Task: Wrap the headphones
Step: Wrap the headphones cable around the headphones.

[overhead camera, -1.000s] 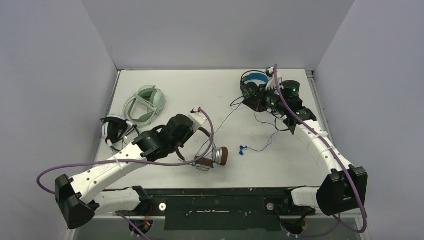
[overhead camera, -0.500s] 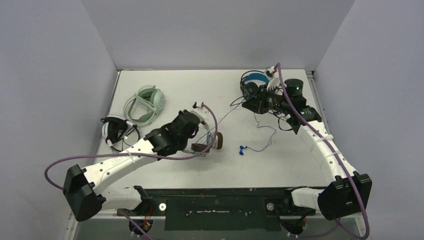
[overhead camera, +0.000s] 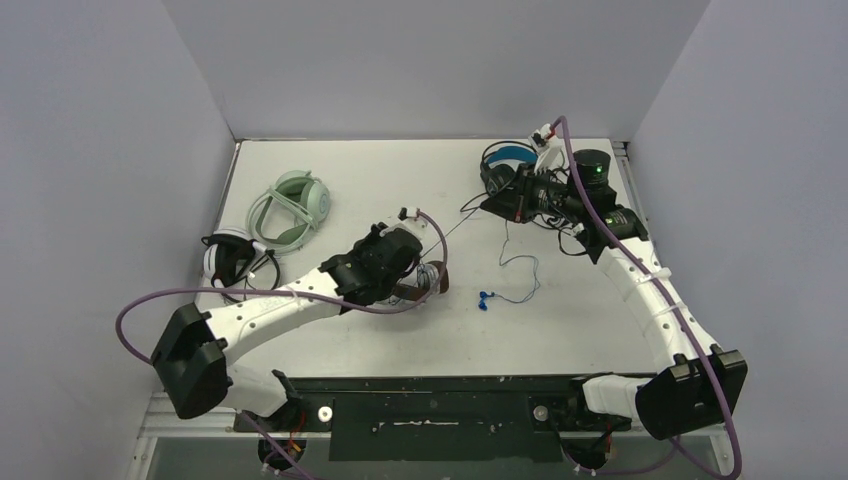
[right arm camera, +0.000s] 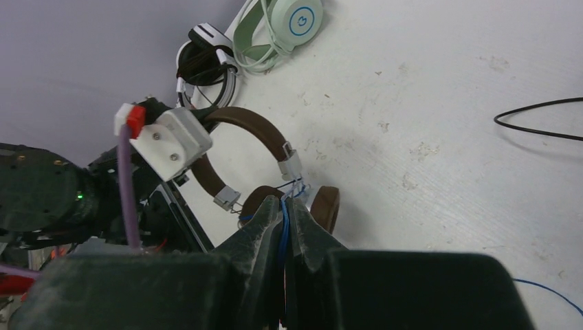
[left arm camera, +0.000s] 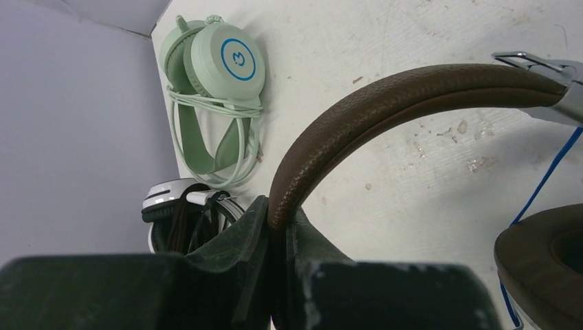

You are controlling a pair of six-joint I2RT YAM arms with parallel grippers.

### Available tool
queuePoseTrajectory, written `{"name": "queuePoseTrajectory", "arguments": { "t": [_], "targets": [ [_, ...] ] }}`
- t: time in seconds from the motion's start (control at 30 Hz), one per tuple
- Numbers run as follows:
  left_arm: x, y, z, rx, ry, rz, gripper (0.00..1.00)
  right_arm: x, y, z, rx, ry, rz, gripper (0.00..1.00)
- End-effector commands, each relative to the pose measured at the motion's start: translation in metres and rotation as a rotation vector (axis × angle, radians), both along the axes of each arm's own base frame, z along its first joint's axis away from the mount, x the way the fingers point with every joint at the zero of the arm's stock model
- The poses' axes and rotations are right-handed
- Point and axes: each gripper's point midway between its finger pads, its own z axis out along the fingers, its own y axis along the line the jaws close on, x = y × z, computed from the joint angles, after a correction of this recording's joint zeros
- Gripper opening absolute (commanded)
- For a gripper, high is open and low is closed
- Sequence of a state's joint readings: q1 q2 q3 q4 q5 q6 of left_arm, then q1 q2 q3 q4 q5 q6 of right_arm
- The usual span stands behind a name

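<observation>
My left gripper (overhead camera: 408, 280) is shut on the brown headphones' (overhead camera: 441, 280) padded headband (left arm camera: 412, 89), which arches up out of the closed jaws (left arm camera: 278, 220). One brown ear cup (left arm camera: 543, 261) shows at the right. The headset's thin blue cord (overhead camera: 520, 262) runs to my right gripper (overhead camera: 497, 206), which is shut on it (right arm camera: 283, 206) at the back right. The cord's loose end and plug (overhead camera: 485, 297) lie on the table. The brown headphones (right arm camera: 254, 130) also show in the right wrist view beyond the right fingertips.
Mint green headphones (overhead camera: 295, 205) with the cord wound round them lie at the back left. White-and-black headphones (overhead camera: 230, 258) sit beside them near the left wall. Black headphones with a blue headband (overhead camera: 510, 160) lie just behind the right gripper, their black cable (right arm camera: 536, 117) trailing over the table.
The left arm has carried the brown headphones away from the near edge toward mid-table and turned them. The right gripper has risen slightly, keeping hold of the blue cord.
</observation>
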State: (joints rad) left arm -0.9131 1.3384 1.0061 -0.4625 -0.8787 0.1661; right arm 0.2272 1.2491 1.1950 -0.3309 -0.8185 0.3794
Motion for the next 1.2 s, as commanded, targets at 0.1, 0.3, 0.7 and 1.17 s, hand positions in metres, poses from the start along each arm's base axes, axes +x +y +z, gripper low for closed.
{"name": "queuePoseTrajectory", "arguments": {
  "t": [0.1,0.3,0.7,1.17],
  "targets": [
    [0.028,0.001,0.017,-0.034,-0.132,0.261,0.0,-0.012,0.021,0.048,0.092,-0.058,0.084,0.0],
    [0.051,0.007,0.005,-0.069,-0.114,0.469,0.0,-0.02,0.03,0.066,0.116,-0.069,0.114,0.0],
    [0.086,-0.004,-0.014,-0.449,-0.025,0.723,0.0,-0.039,0.049,0.068,0.169,-0.048,0.137,0.0],
    [0.121,0.003,-0.005,-0.882,0.087,0.802,0.0,-0.073,0.075,0.028,0.186,0.043,0.195,0.0]
  ]
}}
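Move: My left hand already holds the brown headphones by the headband; their ear cups sit about 14 cm to its right, 3 cm back and 4 cm below. From my right hand, which grips the blue cable, the cups are some 12 cm left, 4 cm back and 15 cm lower. The blue earbuds lie about 4 cm ahead, 3 cm right and 29 cm below that hand. From my left hand, the green headphones are roughly 23 cm ahead and 22 cm left, the white ones 14 cm ahead and 29 cm left, both about 16 cm lower. I swing the headphones past the cable: my left hand carries them forward about 10 cm, sinking 4 cm mostly late, while its wrist turns some 45 degrees counter-clockwise and its left side rolls down. Meanwhile my right hand keeps the cable pinched and straight, drawing it left and back about 6 cm each, rising a little and then coming down again. ##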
